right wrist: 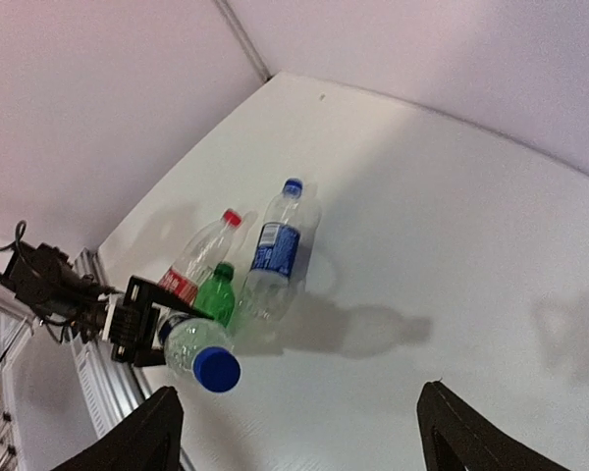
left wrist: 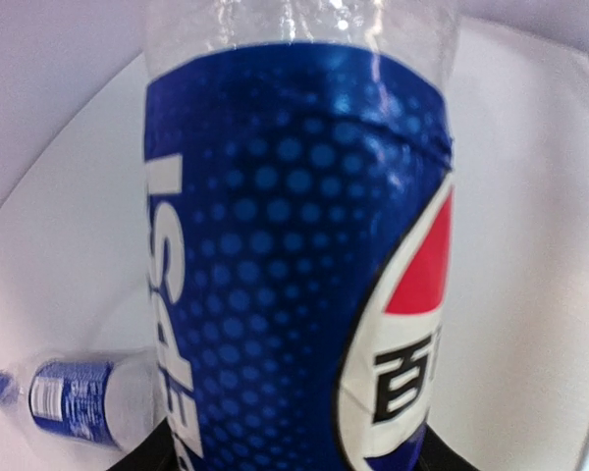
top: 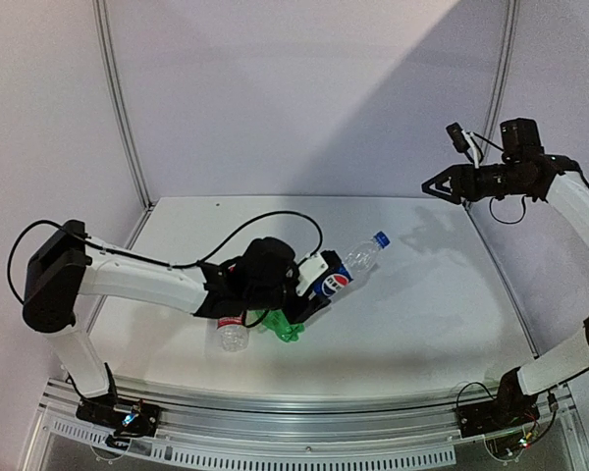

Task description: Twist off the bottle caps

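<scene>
My left gripper point(top: 312, 287) is shut on the Pepsi bottle point(top: 340, 272), which it holds tilted above the table with its blue cap point(top: 380, 238) pointing up and right. In the left wrist view the Pepsi bottle point(left wrist: 294, 255) fills the frame between dark fingers point(left wrist: 149, 457). Three bottles lie on the table: the clear one with a blue label point(right wrist: 275, 250) and blue cap point(right wrist: 293, 185), the red-labelled one point(right wrist: 191, 267) with a red cap point(right wrist: 232, 218), and the green bottle point(right wrist: 216, 294) with a green cap point(right wrist: 224, 268). My right gripper point(top: 434, 184) hangs open, high at the right, far from them.
The white table point(top: 422, 314) is enclosed by pale walls with metal poles in the back corners. An aluminium rail point(top: 304, 432) runs along the near edge with both arm bases. A black cable point(top: 275, 218) loops over the left arm.
</scene>
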Robot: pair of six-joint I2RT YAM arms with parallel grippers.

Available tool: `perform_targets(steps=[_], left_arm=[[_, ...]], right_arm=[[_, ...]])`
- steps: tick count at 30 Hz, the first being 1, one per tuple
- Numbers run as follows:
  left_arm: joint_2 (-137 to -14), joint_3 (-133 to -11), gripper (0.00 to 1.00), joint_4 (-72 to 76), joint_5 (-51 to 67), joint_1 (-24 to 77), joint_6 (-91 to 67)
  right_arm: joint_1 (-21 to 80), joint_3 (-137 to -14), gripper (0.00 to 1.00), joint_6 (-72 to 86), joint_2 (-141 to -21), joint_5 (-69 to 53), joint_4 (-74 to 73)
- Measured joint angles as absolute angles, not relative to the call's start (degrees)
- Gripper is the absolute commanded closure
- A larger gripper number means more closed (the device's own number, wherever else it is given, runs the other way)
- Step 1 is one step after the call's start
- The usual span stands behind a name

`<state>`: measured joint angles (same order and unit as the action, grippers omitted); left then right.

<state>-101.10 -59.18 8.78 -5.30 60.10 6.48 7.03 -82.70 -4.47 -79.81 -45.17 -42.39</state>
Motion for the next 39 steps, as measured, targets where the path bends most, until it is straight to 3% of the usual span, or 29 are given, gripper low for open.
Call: perform_targets(steps=[5,12,18,29,39], left_arm=[[-100.5,-49.5,0.47,18.4,-10.3,60.9,10.0],[-100.5,-48.7,0.46,25.0,-14.5,63.9,14.2],[-100.6,-49.1,0.46,25.6,-16.4,65.7,16.1],[-102.1,-50.6,0.46,24.9,-18.2,65.9,17.4],[-102.9,-51.9,0.43,24.4,-18.7,66.0,17.5]], right_arm=[[10.8,-80.5,0.16,-7.0,-86.3,-47.6,-49.3],[18.0,-80.2,0.17,-7.8,-86.9,-44.9,-53.9],[22.8,-80.3,0.25,-7.9,-88.9,-45.1,-55.5],[23.2,-80.6,0.49,-8.5,-90.6,-47.0,-57.4],[23.2,-80.3,0.81,-9.0,-90.3,-50.3,-58.2]])
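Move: Held up at a slant in the left hand, the Pepsi bottle has its blue cap about 10 cm to the right of, 5 cm ahead of and 9 cm above that hand. The open right hand has the cap roughly 10 cm to its left, 4 cm back and 10 cm below. On the table, some 9 cm lower than the left hand, the blue-label bottle lies about 10 cm ahead and 10 cm left of that hand, and the green bottle roughly level with it, 13 cm to its left. Swooping down, left and back, about 16 cm in all, the right hand comes to the Pepsi bottle's blue cap, swinging its fingers to point more to the left and more steeply down; it then nearly stops and closes them around the cap. The left hand keeps its grip on the label, dips briefly and returns, tilting the bottle some 15 degrees so that its neck leans back towards the base. ##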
